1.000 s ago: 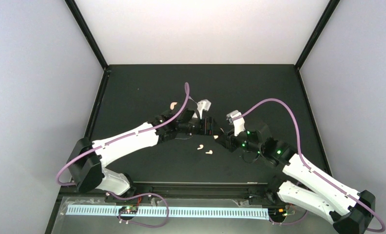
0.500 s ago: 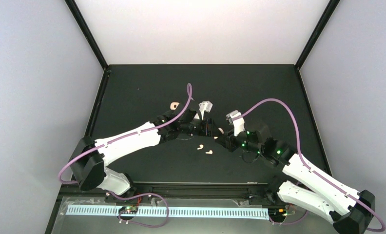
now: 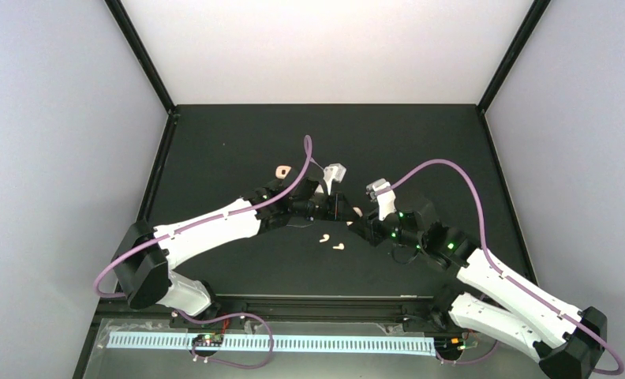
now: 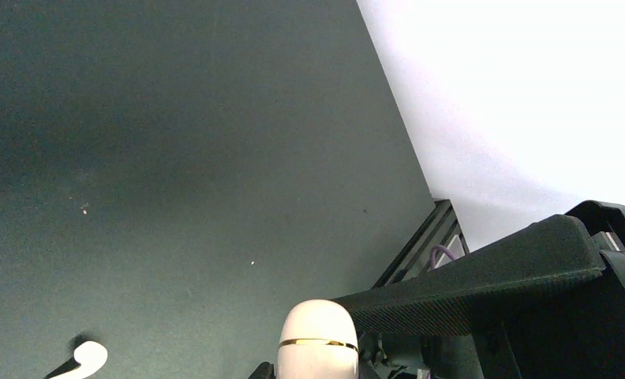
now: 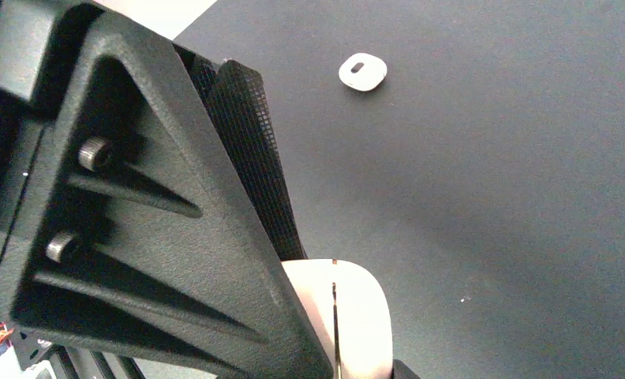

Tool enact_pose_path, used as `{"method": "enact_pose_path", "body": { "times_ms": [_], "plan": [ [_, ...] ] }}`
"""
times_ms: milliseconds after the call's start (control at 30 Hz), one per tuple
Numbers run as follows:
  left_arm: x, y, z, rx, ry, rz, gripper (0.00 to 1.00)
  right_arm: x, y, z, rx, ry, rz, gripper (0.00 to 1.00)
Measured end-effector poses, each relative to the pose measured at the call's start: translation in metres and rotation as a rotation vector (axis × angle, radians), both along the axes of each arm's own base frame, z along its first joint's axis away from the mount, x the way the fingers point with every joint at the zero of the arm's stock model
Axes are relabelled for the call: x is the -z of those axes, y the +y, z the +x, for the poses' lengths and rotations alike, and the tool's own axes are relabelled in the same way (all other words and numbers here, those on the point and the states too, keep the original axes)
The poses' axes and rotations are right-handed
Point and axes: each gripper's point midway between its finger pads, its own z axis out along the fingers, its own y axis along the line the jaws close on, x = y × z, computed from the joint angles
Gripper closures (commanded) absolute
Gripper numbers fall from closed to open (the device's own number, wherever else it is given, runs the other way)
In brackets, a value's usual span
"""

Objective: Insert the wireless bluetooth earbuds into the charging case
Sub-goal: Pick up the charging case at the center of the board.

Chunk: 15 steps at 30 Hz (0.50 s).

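Observation:
The cream charging case point(image 3: 357, 212), closed with a thin gold seam, hangs between both grippers at the table's middle. My left gripper point(image 3: 337, 205) comes in from the left, and its meshed finger point(image 5: 250, 150) lies against the case point(image 5: 353, 316). From the right, my right gripper point(image 3: 364, 223) holds the same case point(image 4: 318, 339) at its lower end. Both grippers' own fingertips are almost cut off at the bottom of the wrist views. Two white earbuds point(image 3: 323, 237) point(image 3: 338, 246) lie on the mat just in front; one earbud point(image 4: 88, 357) shows at lower left.
A second cream case piece point(image 3: 282, 170) with an oval opening lies on the black mat behind the left arm, also seen as the cream piece point(image 5: 363, 71). Purple cables arch over both wrists. Black frame rails point(image 3: 147, 158) border the mat.
The left gripper's jaws have come together at the case, and the left wrist has edged slightly right. The case sits where it was a second ago. The right gripper has held its grip.

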Motion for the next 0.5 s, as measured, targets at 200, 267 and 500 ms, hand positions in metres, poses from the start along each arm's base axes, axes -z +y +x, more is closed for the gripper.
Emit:
{"method": "enact_pose_path", "body": {
  "times_ms": [200,267,500],
  "plan": [
    [0.0001,-0.0002,0.0002,-0.001,-0.001,-0.003,0.95,0.0003,-0.0001,0.0002,0.005,0.005,0.003,0.61],
    [0.0007,-0.0001,0.0001,-0.002,0.000,-0.004,0.98,0.0007,0.0001,0.0002,0.006,0.010,0.004,0.55],
    [-0.0006,-0.0015,-0.0004,-0.005,0.002,-0.016,0.99,-0.0038,0.0012,0.0012,0.017,0.020,0.021,0.35]
  ]
}}
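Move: The charging case is already between my two hands: it sits in my left hand's fingers, about 1 cm to the right of the left hand point, and about 1 cm to the left of my right hand's, level with both. Some 20 cm below my left hand, one earbud lies about 6 cm ahead and 8 cm left, another about 4 cm ahead and 4 cm left. The second case lies roughly 26 cm ahead and 22 cm left, equally low. I loosen my right hand's grip on the charging case: after a short hold the right fingers spread by about a fifth of their full range, while that hand stays practically in place, easing up only some half a centimetre at the end. My left hand stays still and keeps the case pinched, its fingers no tighter than before. ##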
